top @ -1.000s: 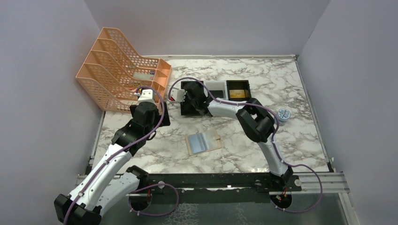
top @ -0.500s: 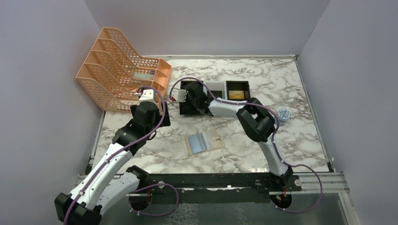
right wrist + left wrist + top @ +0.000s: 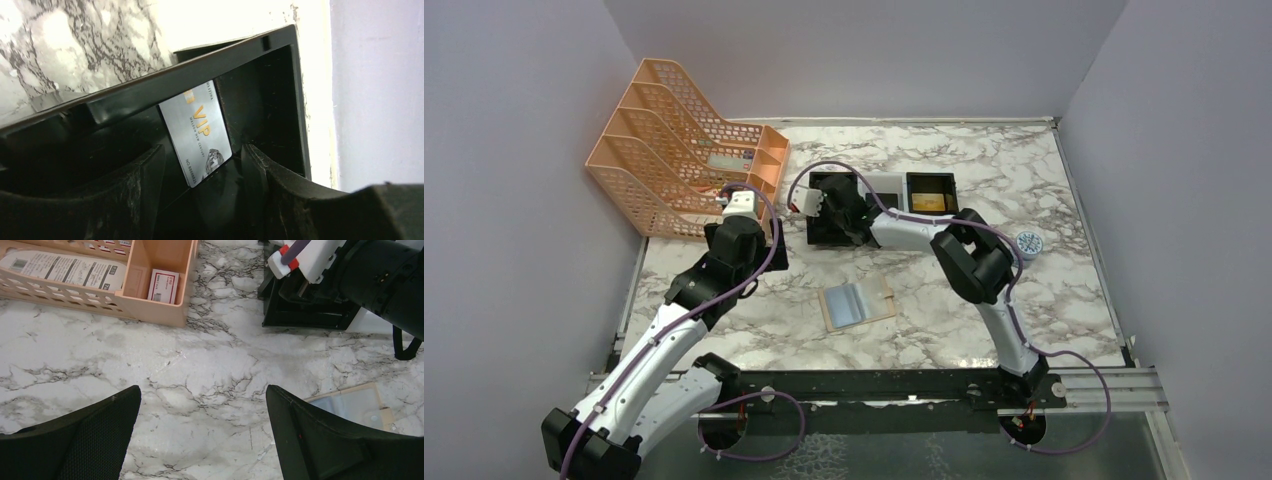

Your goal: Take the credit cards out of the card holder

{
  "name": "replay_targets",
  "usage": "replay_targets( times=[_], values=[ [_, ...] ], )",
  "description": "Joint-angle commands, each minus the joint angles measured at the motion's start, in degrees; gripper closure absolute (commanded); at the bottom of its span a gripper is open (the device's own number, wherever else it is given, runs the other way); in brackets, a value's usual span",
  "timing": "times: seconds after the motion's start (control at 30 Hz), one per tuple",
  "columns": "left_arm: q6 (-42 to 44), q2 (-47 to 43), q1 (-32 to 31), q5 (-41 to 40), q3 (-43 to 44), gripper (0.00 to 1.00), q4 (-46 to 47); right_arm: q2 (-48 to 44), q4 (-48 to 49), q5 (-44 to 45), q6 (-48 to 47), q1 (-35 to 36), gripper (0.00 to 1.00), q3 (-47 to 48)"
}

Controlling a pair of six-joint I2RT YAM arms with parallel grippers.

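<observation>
The card holder (image 3: 856, 304) lies open on the marble table, tan with grey-blue inner faces; its corner shows in the left wrist view (image 3: 350, 402). My right gripper (image 3: 834, 212) reaches down into the left black tray (image 3: 829, 238). In the right wrist view its fingers (image 3: 202, 150) stand apart, and a silver VIP card (image 3: 197, 132) lies against the tray's wall (image 3: 200, 75) just beyond them, not gripped. A gold card (image 3: 932, 201) lies in the right black tray (image 3: 932, 180). My left gripper (image 3: 762, 236) (image 3: 202, 390) is open and empty above bare table.
An orange file rack (image 3: 679, 150) stands at the back left, with papers and a small box (image 3: 164, 286) in it. A white tray (image 3: 884, 188) sits between the two black trays. A small round blue-white tin (image 3: 1028, 243) lies at the right.
My left gripper has stayed in place. My right gripper has shifted a little within the left black tray. The card holder has not moved.
</observation>
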Motion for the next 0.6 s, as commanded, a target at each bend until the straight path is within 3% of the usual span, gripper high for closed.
replay_targets(
  times=[0.0,0.13,0.3,0.4,0.5,0.57],
  values=[
    [0.74,-0.11,0.39,1.31,0.55,0.01,-0.19,-6.05,2.45,-3.45,6.62,-0.3,0.41,-0.39],
    [0.85,-0.2,0.37,1.18,0.52,0.01,-0.19,-10.68,5.53,-4.54,13.18,-0.35,0.41,-3.72],
    [0.87,-0.29,0.39,1.1,0.46,0.01,-0.25,-18.12,4.04,-8.3,29.96,-1.19,0.35,-8.38],
    [0.75,-0.21,0.38,0.68,0.46,0.01,-0.18,-22.9,4.11,-4.58,39.71,-1.15,0.22,-13.44],
    [0.58,0.42,0.39,-0.31,0.46,0.01,-0.31,-27.62,2.41,-0.6,48.01,-1.17,0.04,-18.49],
    [0.35,1.06,0.35,-0.63,0.46,0.01,-0.32,-30.89,1.97,-1.04,50.35,-1.17,0.0,-22.35]
  ],
)
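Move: The right hand hangs empty, fingers half apart, in the left black compartment. The card holder it will work on next lies roughly 20 cm back, 5 cm to its right and 4 cm lower. The VIP card just set down is some 2 cm ahead, 1 cm left and 3 cm below. The white compartment is level with the hand, about 10 cm right. From the left hand the holder is about 3 cm ahead, 16 cm right and 17 cm down. Leaving the already released VIP card behind, the right hand climbs about 12 cm up out of the black compartment, also drawing back some 6 cm and, late on, easing a little right over the white compartment's side. The wrist rolls its left side up by nearly 40 degrees and swings somewhat clockwise, while the fingers spread from half to fully open in the second half of the rise. ##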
